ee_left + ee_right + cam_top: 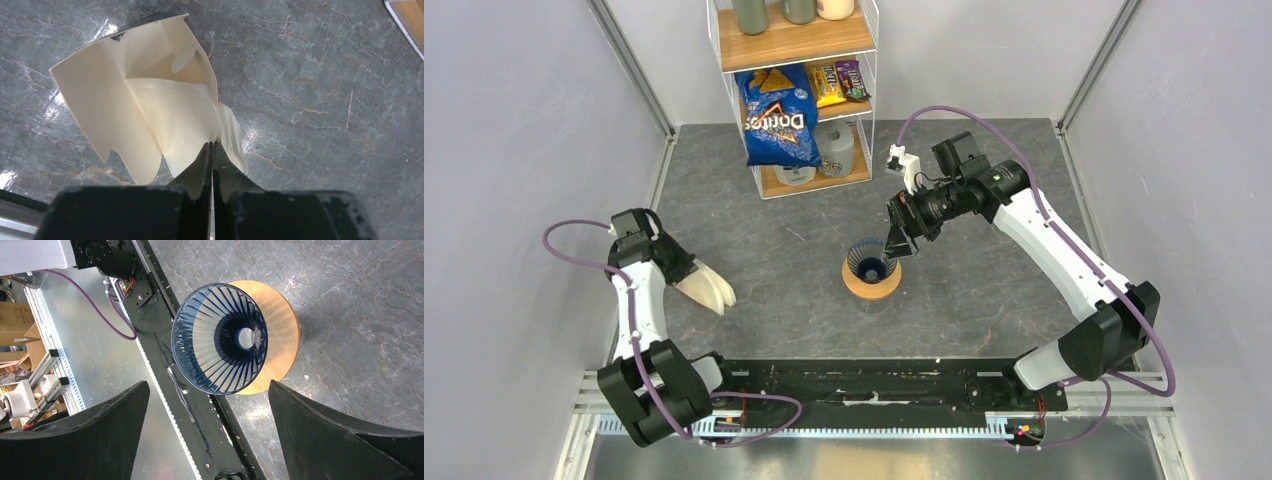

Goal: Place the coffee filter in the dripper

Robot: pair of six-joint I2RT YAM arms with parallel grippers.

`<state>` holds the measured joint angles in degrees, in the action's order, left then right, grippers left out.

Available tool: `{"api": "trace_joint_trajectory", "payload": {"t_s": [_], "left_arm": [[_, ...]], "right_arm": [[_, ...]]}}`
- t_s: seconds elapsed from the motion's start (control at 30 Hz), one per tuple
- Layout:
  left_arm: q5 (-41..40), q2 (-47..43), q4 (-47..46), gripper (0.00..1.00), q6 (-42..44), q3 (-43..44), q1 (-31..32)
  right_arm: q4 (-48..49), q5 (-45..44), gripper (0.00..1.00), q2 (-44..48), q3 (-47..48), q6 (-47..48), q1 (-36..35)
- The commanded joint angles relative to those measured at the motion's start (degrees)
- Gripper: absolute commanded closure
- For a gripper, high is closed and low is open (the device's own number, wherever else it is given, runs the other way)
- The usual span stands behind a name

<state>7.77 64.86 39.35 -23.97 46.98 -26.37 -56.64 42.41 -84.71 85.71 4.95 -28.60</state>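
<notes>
At the table's left, a fanned bunch of cream filter papers [709, 288] is held over the grey stone top. My left gripper [213, 145] is shut, its tips pinching the thin edge of one opened sheet, the coffee filter [170, 115], where the papers meet; a crumpled stack [232, 132] shows just right of the tips. From above, that gripper [686, 270] sits at the bunch's left end. The dark blue ribbed dripper [869, 262] stands on a round wooden ring [871, 287] at mid-table. My right gripper [899, 240] hovers at its right rim, open and holding nothing; in its wrist view the dripper [220, 337] shows beyond the wide-apart fingers [120, 415].
A wire shelf at the back holds a blue Doritos bag [779, 115], snack packets and jars. The black base rail [874, 385] runs along the near edge, with the metal ledge [100, 365] beside it. Grey walls close in left and right.
</notes>
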Motion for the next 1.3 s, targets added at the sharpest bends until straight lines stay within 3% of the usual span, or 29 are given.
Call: {"api": "trace_joint_trajectory", "payload": {"t_s": [0.0,0.4,0.8,1.07,1.27], "left_arm": [[1.4,-2.8,2.8,0.98,1.1,4.5,-0.7],[3.1,-5.7,11.5,0.98,4.1,11.2,-1.3],[8.2,-8.2,17.6,0.98,2.8,17.8,-1.3],[12.4,-9.1,18.4,0.98,1.4,19.9,-1.3],[13.6,-8.5,18.3,0.98,0.0,21.3,-1.4]], "right_arm": [[0.3,1.6,0.03,-0.3,2.4,-0.2,0.2],[6.4,1.7,0.03,0.6,0.3,-3.1,-0.4],[26.3,-3.8,0.03,-3.1,0.3,-15.2,-6.3],[39.5,-11.1,0.03,-9.9,4.1,-21.1,-16.3],[43.1,-19.2,0.03,-18.1,9.4,-21.9,-23.8]]}}
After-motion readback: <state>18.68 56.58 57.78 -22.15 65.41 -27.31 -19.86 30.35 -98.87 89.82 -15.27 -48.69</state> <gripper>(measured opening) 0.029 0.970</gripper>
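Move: The left fingers already pinch a coffee filter at its pack, which lies about 3 cm beneath them. From that hand the dripper stands some 34 cm to the right, 4 cm nearer the base and 8 cm higher, with the glass server under it about level with the hand. The right hand has the filter about 38 cm to its left, 2 cm ahead and 16 cm below; the dripper is only 5 cm left, 2 back and 6 below, its server 13 below. Keeping its pinch on one filter, the left hand draws it up off the pack, rising about 12 cm and drifting a few centimetres left while the fingers tip slightly up. After a short wait the right hand, fingers still wide open, sweeps left with gathering speed past the dripper towards the held filter, about 17 cm, rising a little and sinking again as it rolls its left side up. ##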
